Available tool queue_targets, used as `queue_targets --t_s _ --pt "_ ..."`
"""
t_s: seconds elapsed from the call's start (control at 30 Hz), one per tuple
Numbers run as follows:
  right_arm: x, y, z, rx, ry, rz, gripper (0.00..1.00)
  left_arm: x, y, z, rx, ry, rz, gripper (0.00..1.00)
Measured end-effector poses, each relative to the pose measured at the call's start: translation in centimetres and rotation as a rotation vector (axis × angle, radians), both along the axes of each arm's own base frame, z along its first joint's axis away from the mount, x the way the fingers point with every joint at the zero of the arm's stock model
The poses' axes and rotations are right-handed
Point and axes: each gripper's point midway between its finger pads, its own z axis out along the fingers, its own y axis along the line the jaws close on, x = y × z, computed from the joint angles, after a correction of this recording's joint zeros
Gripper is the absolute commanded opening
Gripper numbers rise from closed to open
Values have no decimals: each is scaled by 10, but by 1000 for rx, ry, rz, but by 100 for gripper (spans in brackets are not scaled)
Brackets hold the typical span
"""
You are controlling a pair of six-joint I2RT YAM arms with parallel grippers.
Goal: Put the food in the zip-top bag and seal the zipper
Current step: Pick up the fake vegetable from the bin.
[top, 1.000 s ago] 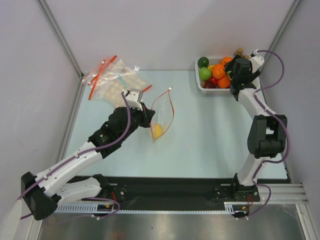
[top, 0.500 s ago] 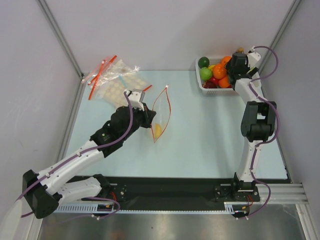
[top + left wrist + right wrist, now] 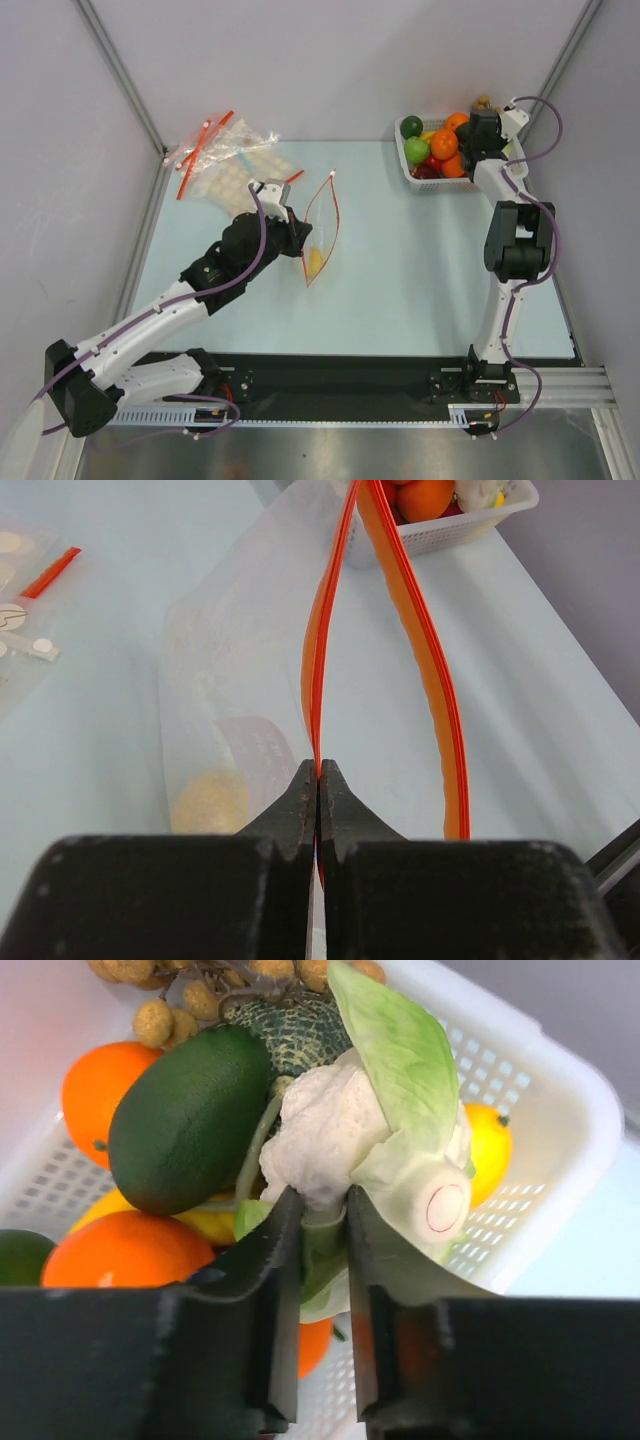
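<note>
The clear zip-top bag [image 3: 322, 232] hangs open above the table, a yellow lemon [image 3: 314, 262] at its bottom. My left gripper [image 3: 318, 770] is shut on one side of the red-orange zipper [image 3: 420, 650], and the other side bows away to the right. The lemon [image 3: 208, 800] shows through the bag wall [image 3: 230, 670]. My right gripper [image 3: 323, 1205] is down in the white basket [image 3: 560, 1090], its fingers shut on the pale leafy piece [image 3: 335, 1140], a white cauliflower with green leaves. Oranges [image 3: 125, 1250] and a dark green fruit [image 3: 190, 1115] lie beside it.
The basket [image 3: 432, 181] of toy food stands at the back right of the table under my right gripper [image 3: 478, 135]. Crinkled disc-dotted bags [image 3: 225, 165] with red strips lie at the back left. Metal frame posts rise at both back corners.
My right gripper has dipped into the basket and closed from wide open onto the leafy piece. The bag's mouth has narrowed a little in my left gripper.
</note>
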Motion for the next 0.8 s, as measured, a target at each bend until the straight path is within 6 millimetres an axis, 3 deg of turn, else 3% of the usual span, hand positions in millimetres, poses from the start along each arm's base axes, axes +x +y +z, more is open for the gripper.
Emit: queue_targets --t_s 0.03,0.13,0.4,0.5,0.8 --pt "-1 0 1 -3 -1 0 10 0 0 0 0 0 0 0" --pt "-5 0 3 -18 11 5 0 0 0 0 0 0 2 0" --pt "-29 3 14 -75 58 5 0 0 0 0 1 0 2 0" --pt "-40 9 31 -79 44 14 0 0 0 0 2 1 2 0" --pt "-79 26 114 -141 -74 28 0 1 0 0 4 2 4 0"
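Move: The cauliflower is right at the right fingertips, its leafy base between them; its middle lies about 3 cm to the right, 1 cm ahead and 2 cm below. The avocado is some 5 cm ahead and 6 cm left, the small yellow fruit about 3 cm back and 7 cm right, the nearest orange about 4 cm back and 7 cm left. From the left hand, the cauliflower lies roughly 34 cm ahead and 59 cm to the right, some 11 cm lower. Pinching the cauliflower by its leafy base, the right fingers close the last bit of the way and keep that grip as the hand draws back, low at first, then climbs ever more steeply out of the bin: about 11 cm up and 8 cm back in all, with a slight roll of the wrist. The left hand stays put, still holding the bag's edge. ##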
